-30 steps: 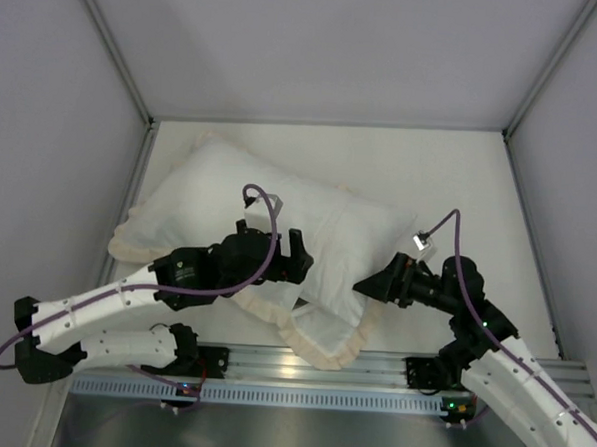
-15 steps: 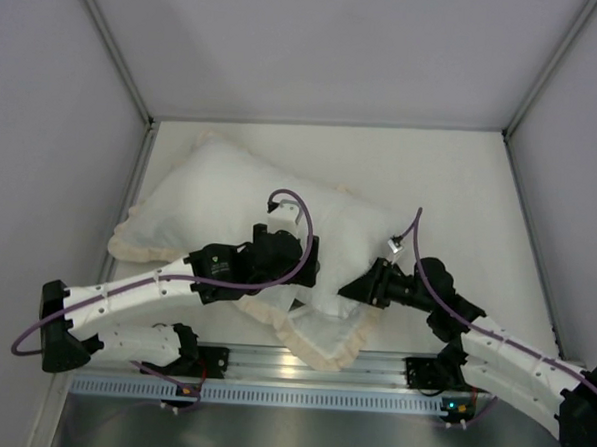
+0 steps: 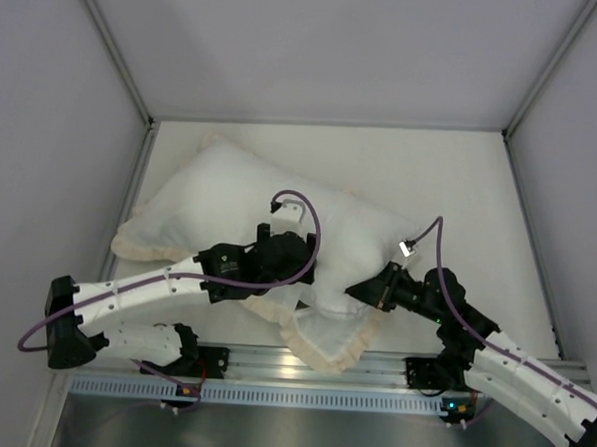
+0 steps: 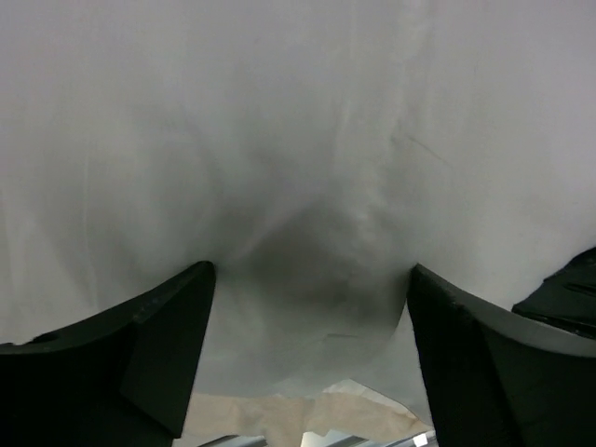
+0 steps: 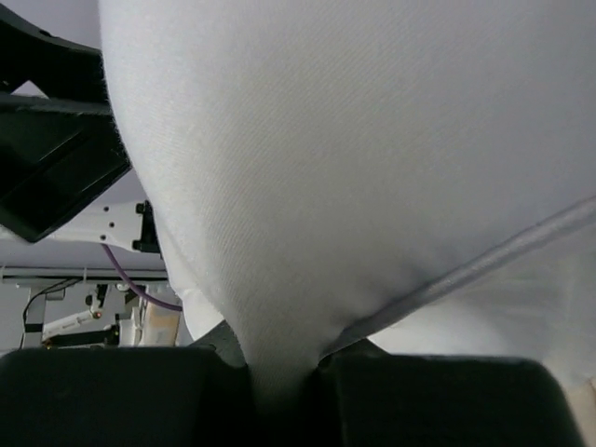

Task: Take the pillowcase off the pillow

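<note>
The pillowcase (image 3: 210, 194) lies white face up, its cream ruffled border (image 3: 317, 350) showing at the near and left edges. The plump white pillow (image 3: 327, 290) bulges out of it at the near right. In the right wrist view, my right gripper (image 5: 284, 372) is shut on a pinched corner of the pillow (image 5: 354, 168); from above the right gripper (image 3: 356, 287) sits at that bulge's right side. My left gripper (image 3: 301, 272) stands open, pressing down on the white fabric (image 4: 307, 186), with cream frill (image 4: 298, 410) below its fingers (image 4: 158, 354).
Grey walls enclose the white table (image 3: 461, 182) at the left, right and back. An aluminium rail (image 3: 311, 369) with both arm bases runs along the near edge. A purple cable (image 3: 299, 209) loops over the left wrist.
The right gripper moved in to the pillow's near-right bulge and shut on its corner. The left arm lowered onto the pillow and stayed open.
</note>
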`<state>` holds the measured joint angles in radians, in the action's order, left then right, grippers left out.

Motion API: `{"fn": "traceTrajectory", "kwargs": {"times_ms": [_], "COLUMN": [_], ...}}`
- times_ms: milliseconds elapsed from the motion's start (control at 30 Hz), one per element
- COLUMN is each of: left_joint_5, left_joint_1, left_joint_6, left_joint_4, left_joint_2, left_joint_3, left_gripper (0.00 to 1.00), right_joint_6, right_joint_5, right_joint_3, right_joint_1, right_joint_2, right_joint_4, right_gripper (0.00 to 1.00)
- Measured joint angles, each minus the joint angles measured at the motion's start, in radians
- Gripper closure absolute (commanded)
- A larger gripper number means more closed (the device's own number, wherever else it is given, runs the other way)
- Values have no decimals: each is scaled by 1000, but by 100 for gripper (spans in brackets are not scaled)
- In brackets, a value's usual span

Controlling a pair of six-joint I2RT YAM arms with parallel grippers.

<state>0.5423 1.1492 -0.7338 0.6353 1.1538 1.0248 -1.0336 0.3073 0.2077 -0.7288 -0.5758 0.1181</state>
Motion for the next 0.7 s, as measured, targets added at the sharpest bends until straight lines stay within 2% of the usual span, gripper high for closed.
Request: {"fn": "traceTrajectory", "kwargs": {"times_ms": [67,100,133,167,267,333,400,533,600,700], "left_joint_5": [15,28,37,50,72,77,51,-92,-166,-247], "left_joint_1": [0,-1,-7,-16,-82,-164,-291,-522,-569,-575], "left_joint_6": [-5,-5,-5,-10,-8,-9,-5,-2,-8,-26], "left_joint_4": [-3,-2,0,3,13,20,23,10,-6,-33], "left_joint_2": [23,33,41,48,53,51,42,8,-19,-57], "left_joint_3": [0,1,2,2,3,6,7,-11,-45,-93], "left_gripper": [50,68,96,100,100,100,100,100,100,100], "right_joint_6": [-3,-4,-4,-3,6,16,29,70,100,145], "right_joint_5": [-1,-3,-6,-11,-31,-51,-79,-140,-185,-246], "right_joint_3": [0,0,0,0,12,36,80,231,334,467], "right_joint_1": [-6,-10,-11,-12,-16,-17,-18,-24,-26,-27], "right_joint_2": [41,64,85,108,180,224,279,356,373,385], "right_joint_4": [-36,-60,-86,-114,-217,-286,-375,-542,-642,-776], "right_gripper": [100,100,100,100,100,100,100,100,100,100]}}
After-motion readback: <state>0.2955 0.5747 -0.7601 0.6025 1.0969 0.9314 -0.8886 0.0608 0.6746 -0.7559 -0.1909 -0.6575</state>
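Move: For the open left hand, the white pillowcase cloth bulges between its fingers, about 1 cm ahead and 2 cm below. The pillow corner lies some 9 cm back and 13 cm right of that hand, already shut in the right fingers. The pillowcase's frilled tip is roughly 13 cm back, 5 cm left and 12 cm below the right hand; the left hand's spot on the pillowcase is about 10 cm ahead and 13 cm left of it. Left hand pinches pillowcase, drags it left and forward some 14 cm; right hauls held pillow corner up, rightward. ##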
